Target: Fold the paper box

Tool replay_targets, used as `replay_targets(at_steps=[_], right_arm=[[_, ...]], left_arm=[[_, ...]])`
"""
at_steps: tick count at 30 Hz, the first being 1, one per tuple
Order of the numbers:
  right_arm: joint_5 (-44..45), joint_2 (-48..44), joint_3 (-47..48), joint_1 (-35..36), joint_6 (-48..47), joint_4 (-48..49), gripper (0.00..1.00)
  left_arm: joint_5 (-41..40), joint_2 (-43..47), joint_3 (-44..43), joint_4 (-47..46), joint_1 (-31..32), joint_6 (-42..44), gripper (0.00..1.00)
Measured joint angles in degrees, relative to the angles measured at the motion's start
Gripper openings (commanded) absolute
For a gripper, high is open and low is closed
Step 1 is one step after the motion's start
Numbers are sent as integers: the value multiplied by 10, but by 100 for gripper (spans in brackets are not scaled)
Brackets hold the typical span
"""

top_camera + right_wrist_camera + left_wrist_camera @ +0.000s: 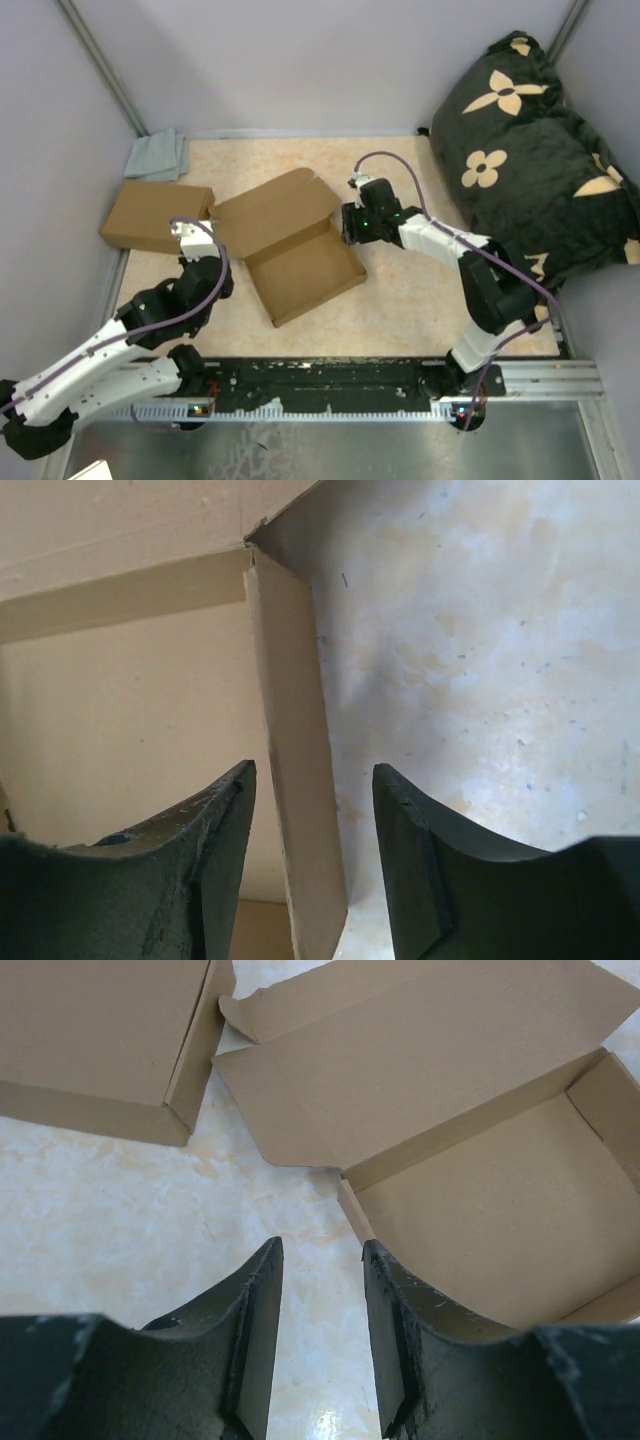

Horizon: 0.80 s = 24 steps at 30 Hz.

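Observation:
The paper box (300, 262) lies mid-table as a shallow brown cardboard tray with its lid flap (272, 208) laid back to the far left. My right gripper (347, 222) is at the tray's far right side. In the right wrist view it (313, 770) straddles the upright side wall (295, 780), jaws open, with a gap showing on each side of the cardboard. My left gripper (192, 234) hovers over bare table just left of the tray's far-left corner. It (322, 1250) is open with nothing between its fingers.
A second, ready-made brown cardboard box (155, 215) lies at the left, close to the lid flap. A grey cloth (158, 155) sits in the far-left corner. A large black floral pillow (530, 140) fills the right side. Grey walls enclose the table.

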State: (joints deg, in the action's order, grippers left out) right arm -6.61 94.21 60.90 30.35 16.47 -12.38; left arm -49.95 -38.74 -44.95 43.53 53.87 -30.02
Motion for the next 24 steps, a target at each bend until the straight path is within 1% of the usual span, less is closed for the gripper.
replay_targets(at_steps=[4,5,7,9,11,12,13,14,16,19,24], right_arm=[[9,38,7,17,-4,-3,46],[11,43,8,22,-4,-7,43],[16,53,13,30,-4,-13,31],[24,59,23,34,-4,-20,14],[36,66,36,36,1,-28,6],[44,68,41,37,4,-34,3],[54,69,42,37,8,-36,1],[65,68,41,37,13,-40,1],[83,64,34,37,27,-37,0],[114,30,-8,37,53,-27,0],[161,-75,-109,36,80,-50,0]], left_arm=[[0,-5,0,0,0,0,45],[0,-5,0,0,0,0,45],[0,-7,0,0,0,0,45],[0,-12,0,0,0,-1,45],[0,-19,0,0,0,-2,47],[0,-24,0,0,0,-4,51],[0,-29,0,0,0,-7,70],[1,-37,0,-1,0,-11,75],[7,-52,0,-5,0,-20,76],[20,-89,0,-28,0,-32,77],[43,-180,-1,-104,-1,-37,77]])
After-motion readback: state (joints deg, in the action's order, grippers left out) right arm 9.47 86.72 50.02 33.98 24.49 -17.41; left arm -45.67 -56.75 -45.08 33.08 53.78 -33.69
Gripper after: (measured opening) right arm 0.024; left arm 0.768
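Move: The box's right side wall runs just under the right gripper, its middle about 3 cm back, 1 cm left and 5 cm below; the lid flap lies some 16 cm left of that gripper, 3 cm ahead, 4 cm below. From the left gripper, the box's left side wall is about 7 cm right, level fore and aft, 17 cm below; the closed carton is some 15 cm left and 16 cm ahead, 17 cm below. Lower the right gripper about 3 cm over the box's right side wall and shut the fingers to pinch it near the hinge end, then draw it level some 8 cm to the right and back, turning clockwise. As it pulls, open the left gripper wider and bring it right, down and a little forward towards the left side wall, without gripping. ##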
